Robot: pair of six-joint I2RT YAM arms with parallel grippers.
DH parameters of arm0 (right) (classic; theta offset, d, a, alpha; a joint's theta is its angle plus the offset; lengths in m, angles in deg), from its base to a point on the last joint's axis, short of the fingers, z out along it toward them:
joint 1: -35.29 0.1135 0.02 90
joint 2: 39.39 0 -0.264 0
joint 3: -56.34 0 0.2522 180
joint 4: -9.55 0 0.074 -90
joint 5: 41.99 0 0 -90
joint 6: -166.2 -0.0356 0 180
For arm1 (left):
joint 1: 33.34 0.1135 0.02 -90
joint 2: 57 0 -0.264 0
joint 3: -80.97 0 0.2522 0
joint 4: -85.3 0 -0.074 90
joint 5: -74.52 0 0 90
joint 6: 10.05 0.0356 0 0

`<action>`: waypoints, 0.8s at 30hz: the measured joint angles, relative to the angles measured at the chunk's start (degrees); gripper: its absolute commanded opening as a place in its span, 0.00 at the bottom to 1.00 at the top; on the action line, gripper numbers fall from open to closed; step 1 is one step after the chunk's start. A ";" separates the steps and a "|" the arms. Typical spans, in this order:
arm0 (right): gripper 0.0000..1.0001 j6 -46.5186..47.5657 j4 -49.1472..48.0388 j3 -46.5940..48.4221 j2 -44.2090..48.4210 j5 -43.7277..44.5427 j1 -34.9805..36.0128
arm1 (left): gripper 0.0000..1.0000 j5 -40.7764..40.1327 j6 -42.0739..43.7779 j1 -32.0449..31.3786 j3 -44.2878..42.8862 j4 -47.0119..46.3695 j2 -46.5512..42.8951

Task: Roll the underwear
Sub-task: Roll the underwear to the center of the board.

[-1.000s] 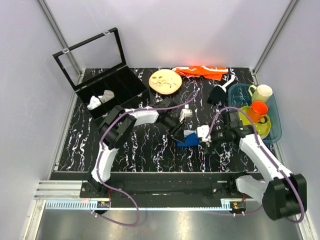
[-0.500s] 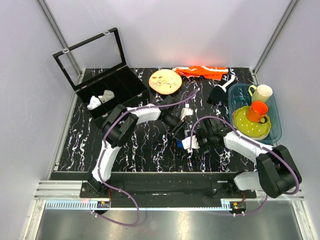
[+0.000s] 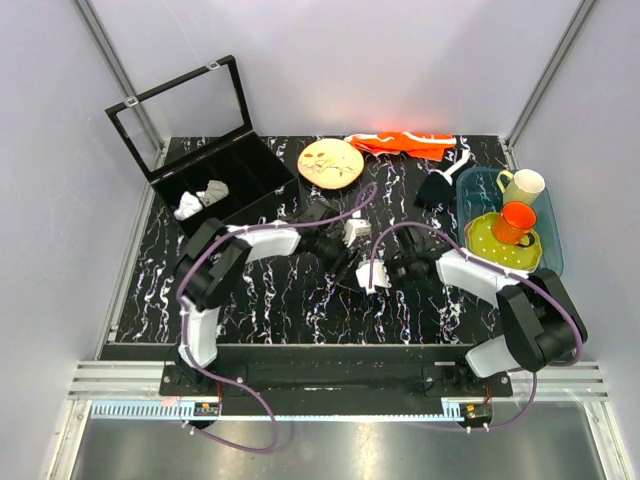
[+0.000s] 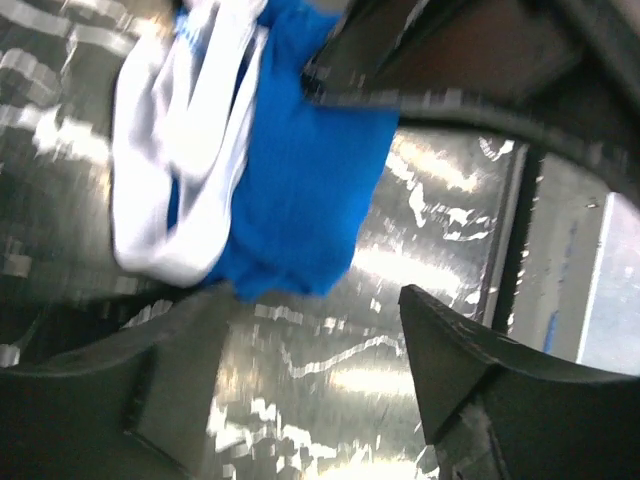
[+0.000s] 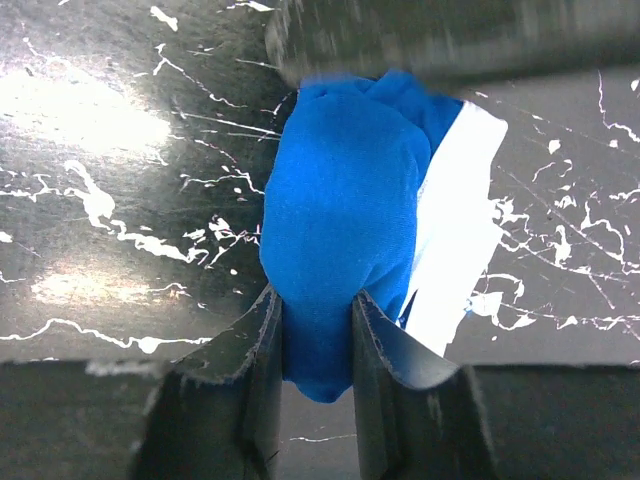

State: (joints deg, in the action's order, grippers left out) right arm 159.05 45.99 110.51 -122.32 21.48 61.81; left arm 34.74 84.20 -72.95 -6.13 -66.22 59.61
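Note:
The underwear (image 5: 340, 220) is a bunched royal-blue bundle with a white waistband (image 5: 452, 235), lying on the black marbled table. My right gripper (image 5: 318, 335) is shut on its near blue fold, and cloth bulges out between the fingers. In the left wrist view the underwear (image 4: 295, 180) lies just beyond my left gripper (image 4: 310, 350), which stands open with only bare table between its fingers. In the top view both grippers meet mid-table, left (image 3: 338, 258) and right (image 3: 356, 280), and they hide the underwear.
An open black compartment box (image 3: 215, 185) holding small white cloth pieces (image 3: 200, 200) stands at the back left. A round wooden plate (image 3: 330, 162) and an orange cloth (image 3: 405, 143) lie at the back. A blue basket (image 3: 545, 265) with cups is at the right.
My right gripper has swung left to the underwear and closed on its blue fold. My left gripper has let go, opened and drawn back a little to the left.

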 measured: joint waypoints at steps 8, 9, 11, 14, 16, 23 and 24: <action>0.27 -6.43 11.28 10.12 -7.08 -5.09 -2.64 | 0.99 -17.84 -0.42 1.62 20.74 -14.58 -20.31; 0.27 -7.17 13.27 11.78 -8.44 -6.86 -3.63 | 0.99 -19.71 -0.55 1.62 23.12 -17.11 -22.77; 0.27 -8.28 16.59 14.19 -10.75 -9.84 -5.40 | 0.99 -22.64 -0.98 1.62 28.09 -22.12 -27.32; 0.27 -9.16 22.16 17.62 -14.51 -14.03 -7.93 | 0.99 -25.70 -1.95 1.62 34.49 -28.22 -32.50; 0.28 -9.73 26.10 20.46 -17.94 -16.79 -9.55 | 0.99 -27.06 -3.48 1.73 37.20 -31.85 -33.90; 0.28 -15.23 35.41 28.35 -27.28 -22.69 -12.61 | 0.99 -20.98 -10.45 4.31 36.28 -42.66 -27.12; 0.28 -16.41 36.15 29.05 -28.11 -22.75 -12.74 | 0.99 -19.04 -11.26 4.63 35.47 -43.67 -25.07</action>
State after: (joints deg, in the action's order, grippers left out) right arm 142.63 82.14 139.56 -150.43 -1.27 49.07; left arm 15.70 72.94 -68.32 29.35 -109.89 34.54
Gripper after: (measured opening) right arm 0.318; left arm 0.987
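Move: The right fingers already pinch the right end of the rolled underwear, whose middle lies about 4 cm to their left, level fore and aft and roughly 1 cm lower. The left hand is already letting go at the other end, with that middle about 6 cm to its right, level fore and aft and 3 cm below. From the right hand the round plate lies some 26 cm ahead and 16 cm left, the black cloth about 21 cm ahead and 9 cm right. Keeping its pinch on the underwear's end, the right hand stays nearly in place, barely rising, and rolls its wrist some 50 degrees, upper side going forward, with a clockwise swing of about 20 degrees. The left hand opens fully and pulls away to the left about 8 cm, rising 4 to 5 cm and drifting forward, then eases back right by 2 cm. ##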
